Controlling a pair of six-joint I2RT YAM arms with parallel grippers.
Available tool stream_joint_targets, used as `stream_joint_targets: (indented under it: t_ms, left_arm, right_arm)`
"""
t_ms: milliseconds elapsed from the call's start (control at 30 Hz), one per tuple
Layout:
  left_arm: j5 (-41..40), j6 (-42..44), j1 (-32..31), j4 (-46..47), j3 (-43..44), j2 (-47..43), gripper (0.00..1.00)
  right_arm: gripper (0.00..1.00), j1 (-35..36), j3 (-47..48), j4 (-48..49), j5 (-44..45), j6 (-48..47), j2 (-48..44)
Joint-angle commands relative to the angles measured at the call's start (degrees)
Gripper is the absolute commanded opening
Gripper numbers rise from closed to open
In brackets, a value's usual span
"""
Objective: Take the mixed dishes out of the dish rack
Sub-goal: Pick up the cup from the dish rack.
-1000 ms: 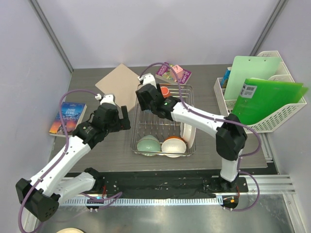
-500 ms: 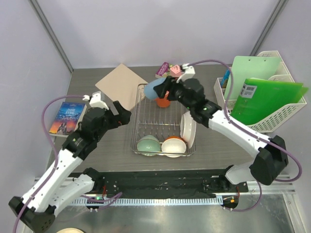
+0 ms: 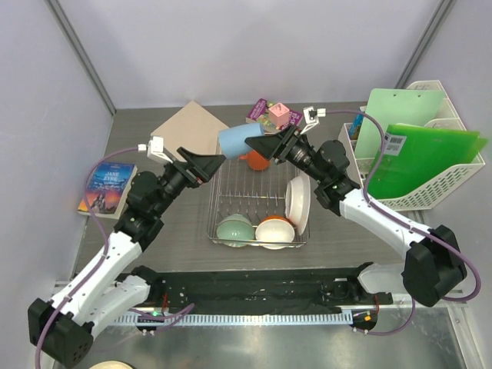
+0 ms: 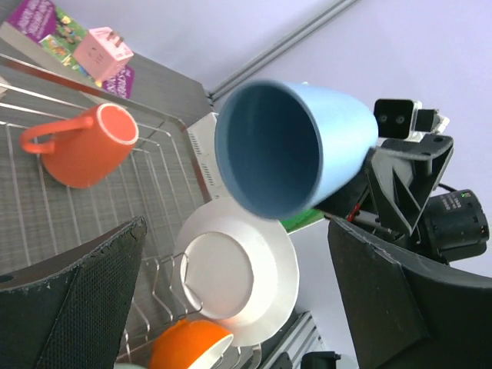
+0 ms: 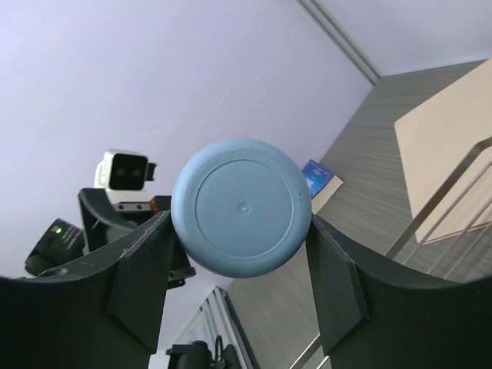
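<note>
My right gripper (image 3: pixel 263 144) is shut on the small light-blue cup (image 3: pixel 237 141) and holds it sideways in the air over the far-left corner of the dish rack (image 3: pixel 218 201). The right wrist view shows the cup's base (image 5: pixel 241 207) pinched between both fingers (image 5: pixel 142 277). My left gripper (image 3: pixel 211 163) is open just left of the cup. In the left wrist view the cup's mouth (image 4: pixel 269 150) faces it from beyond the fingertips. In the rack are the orange-red mug (image 3: pixel 258 161), the white plate (image 3: pixel 298 198) on edge, the pale green bowl (image 3: pixel 234 229) and the cream bowl with orange outside (image 3: pixel 274 228).
A book (image 3: pixel 108 187) lies on the table at the left. A tan board (image 3: pixel 188 132) lies behind the rack's left corner, a purple booklet with a pink block (image 3: pixel 277 114) behind the rack. A white plastic basket (image 3: pixel 430 196) with green folders stands at the right.
The right gripper has lifted the light-blue cup out of the rack and turned its mouth leftward. The left gripper has swung up and right toward the cup, still open.
</note>
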Motion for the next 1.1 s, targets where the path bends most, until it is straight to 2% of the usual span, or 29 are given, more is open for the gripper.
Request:
stream_joint_targets:
  t_ms: [0,367,567,667,767,800,967,1000,1033,1067]
  left_arm:
    - [3.5,-2.8,0.4,12.5,1.0,3.1,0.98]
    - [4.0,-1.3,0.4,14.9,5.8,5.6,0.95]
    - [7.4,-3.4,0.4,18.9,5.3,7.8,0.84]
    - [9.3,-4.7,0.4,21.1,5.1,9.3,0.73]
    - [10.7,-5.3,0.4,22.0,4.8,10.3,0.58]
    - [10.7,-5.2,0.4,22.1,4.8,10.3,0.48]
    - [11.0,-4.4,0.4,21.8,5.0,10.2,0.14]
    - [10.8,-4.2,0.4,21.4,5.2,10.1,0.01]
    - [10.5,-4.0,0.4,19.7,5.4,10.0,0.01]
    - [10.3,-3.8,0.4,19.0,5.9,9.6,0.0]
  right_arm:
    - [0.01,-0.1,-1.1,10.0,-3.8,5.3,-0.3]
    - [0.01,0.2,-3.3,11.9,-4.9,6.3,0.8]
    - [0.01,0.7,-3.3,12.2,-5.2,6.6,2.2]
    - [0.01,1.0,-2.9,12.4,-5.4,6.8,3.0]
    - [0.01,1.4,-2.7,12.6,-5.6,6.8,3.6]
    - [0.01,1.3,-2.7,12.5,-5.7,6.8,3.7]
    - [0.01,1.6,-2.9,11.7,-5.9,6.3,3.3]
    - [0.01,1.5,-3.1,11.5,-6.0,6.1,3.2]
    - [0.01,1.6,-3.2,10.6,-6.1,6.0,2.9]
    - [0.06,1.6,-3.2,9.9,-5.9,5.0,2.6]
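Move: The blue cup, mouth towards the open left gripper, has its middle about 8 cm to that gripper's right, 6 cm ahead and some 4 cm above. The red mug lies in the rack about 13 cm right, 13 cm ahead and 17 cm below the left gripper. From the right gripper, which already holds the cup by its base end, the cup's middle is about 4 cm left, 2 cm ahead and 1 cm higher; the white plate stands roughly 15 cm right of that gripper, 7 cm back and 20 cm below. Raise the left gripper about 5 cm and work it some 4 cm to the right, turning it about 10 degrees clockwise, until one finger is inside the blue cup's mouth and the other outside; shut them to pinch the near wall at the rim. Keep the right grip on the base end, easing that hand about 2 cm left and slightly back and down to meet the left. ##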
